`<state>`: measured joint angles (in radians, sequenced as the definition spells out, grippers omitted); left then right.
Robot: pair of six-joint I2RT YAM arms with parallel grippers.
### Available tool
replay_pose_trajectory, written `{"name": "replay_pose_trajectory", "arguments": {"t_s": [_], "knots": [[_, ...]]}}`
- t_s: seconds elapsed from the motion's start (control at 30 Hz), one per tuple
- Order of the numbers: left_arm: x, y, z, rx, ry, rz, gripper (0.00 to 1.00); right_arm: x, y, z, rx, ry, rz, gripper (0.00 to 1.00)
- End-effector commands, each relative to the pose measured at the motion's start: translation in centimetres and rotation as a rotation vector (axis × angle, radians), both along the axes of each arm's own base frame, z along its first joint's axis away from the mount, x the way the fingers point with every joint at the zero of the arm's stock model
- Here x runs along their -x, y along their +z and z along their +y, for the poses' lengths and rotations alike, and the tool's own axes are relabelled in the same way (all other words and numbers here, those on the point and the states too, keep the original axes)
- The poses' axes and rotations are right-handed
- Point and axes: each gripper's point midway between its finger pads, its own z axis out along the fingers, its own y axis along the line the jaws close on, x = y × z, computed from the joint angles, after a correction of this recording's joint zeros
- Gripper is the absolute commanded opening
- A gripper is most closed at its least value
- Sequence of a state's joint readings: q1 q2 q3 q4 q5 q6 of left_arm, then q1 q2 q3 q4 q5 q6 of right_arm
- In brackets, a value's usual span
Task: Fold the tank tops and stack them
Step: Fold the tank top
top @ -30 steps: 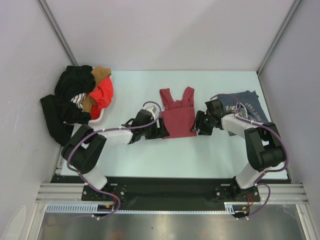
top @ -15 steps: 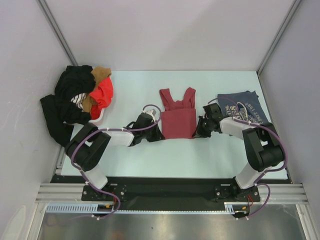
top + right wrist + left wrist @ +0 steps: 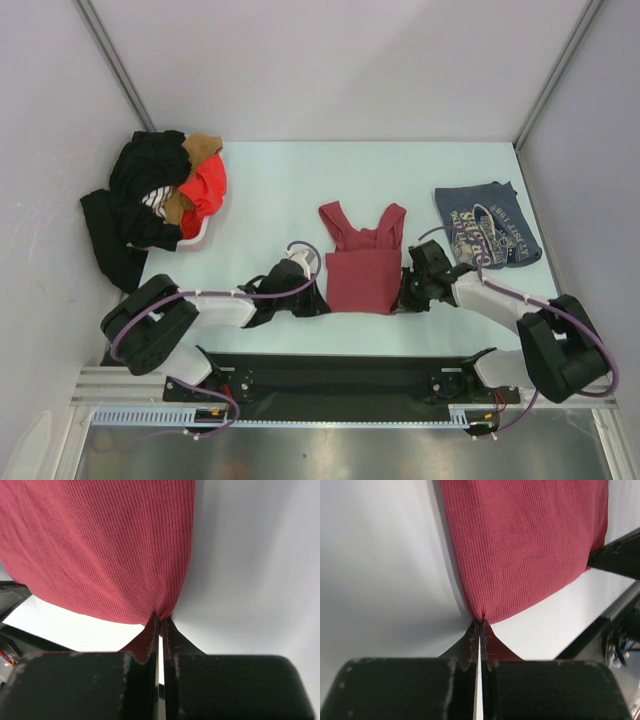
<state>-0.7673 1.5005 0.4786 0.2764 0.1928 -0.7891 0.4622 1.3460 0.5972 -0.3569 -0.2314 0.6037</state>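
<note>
The maroon tank top lies flat in the middle of the table, straps pointing away from me. My left gripper is shut on its near left hem corner. My right gripper is shut on the near right hem corner. In both wrist views the ribbed red cloth is pinched between the fingertips. The blue-grey tank top with its pale chest print lies folded at the back right, apart from both grippers.
A heap of black clothes with a bright orange-red garment and a brown piece sits at the back left. Pale table between walls; a black strip runs along the near edge.
Both grippers closed on the maroon top's hem corners and drew it toward the near edge. Its straps now splay and the body has slid nearer.
</note>
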Motion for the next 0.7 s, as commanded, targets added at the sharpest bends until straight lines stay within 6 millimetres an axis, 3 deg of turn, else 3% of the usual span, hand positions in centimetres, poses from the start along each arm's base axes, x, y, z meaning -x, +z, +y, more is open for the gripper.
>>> {"name": "replay_pose_trajectory", "arguments": {"t_s": [0.0,0.1,0.13,0.17,0.2,0.23,0.27,0.33,0.43,0.53,0.57,0.63,0.67], "knots": [[3.7,-1.7,1.1,-0.058,-0.002,0.084,0.0,2.9,-0.2,-0.8,0.037,-0.027,0.048,0.0],[5.2,-0.9,0.7,-0.04,-0.005,0.08,0.0,4.2,0.5,-0.8,0.039,-0.032,0.04,0.02],[5.9,-0.8,0.8,-0.052,-0.009,0.076,0.0,4.7,0.6,-1.0,0.049,-0.03,0.047,0.09],[6.2,-0.2,0.7,-0.036,-0.004,0.069,0.02,4.6,1.1,-1.2,0.053,-0.036,0.022,0.21],[6.4,0.1,0.7,-0.036,-0.004,0.063,0.11,4.7,1.4,-1.4,0.058,-0.038,0.013,0.46],[6.8,-0.2,1.1,-0.064,-0.002,0.074,0.49,4.8,1.6,-1.7,0.065,-0.038,0.009,0.51],[6.4,-0.2,1.7,-0.094,0.04,0.064,0.72,4.5,1.9,-2.0,0.082,-0.048,-0.012,0.55],[6.0,0.1,3.3,-0.136,0.085,0.048,1.0,3.4,3.4,-2.4,0.097,-0.058,-0.059,0.66],[4.6,2.2,4.0,-0.093,0.108,-0.006,1.0,1.0,5.3,-2.5,0.101,-0.07,-0.107,0.68],[0.7,4.6,5.6,-0.1,0.177,-0.076,1.0,-2.1,6.3,-2.7,0.119,-0.09,-0.158,0.73],[-0.8,6.4,5.4,-0.094,0.171,-0.129,1.0,-3.9,7.4,-2.6,0.12,-0.106,-0.193,0.73],[-3.3,7.9,5.8,-0.101,0.205,-0.174,0.97,-6.5,7.0,-2.7,0.134,-0.129,-0.202,0.72],[-4.8,9.1,5.4,-0.103,0.206,-0.205,0.95,-8.4,7.9,-3.0,0.124,-0.16,-0.229,0.71]]}}
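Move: Both grippers already pinch the near corners of the folded red tank top at table height. The middle of its body lies about 7 cm ahead and 9 cm right of the left hand, and about 7 cm ahead and 8 cm left of the right hand. Its straps are some 19 cm ahead of both hands, on the same sides. The table's front edge is roughly 11 cm behind each hand. The stacked blue tank top is about 22 cm ahead and 21 cm right of the right hand. Keep both corners of the red tank top pinched and drag it flat along the table towards the front edge, about 5 cm, then open both grippers to let go and lift clear. Swing the left gripper up, forward and left, off the cloth's side, turning some 10 degrees counter-clockwise; carry the right gripper forward and up along the right side, drifting slightly right. ##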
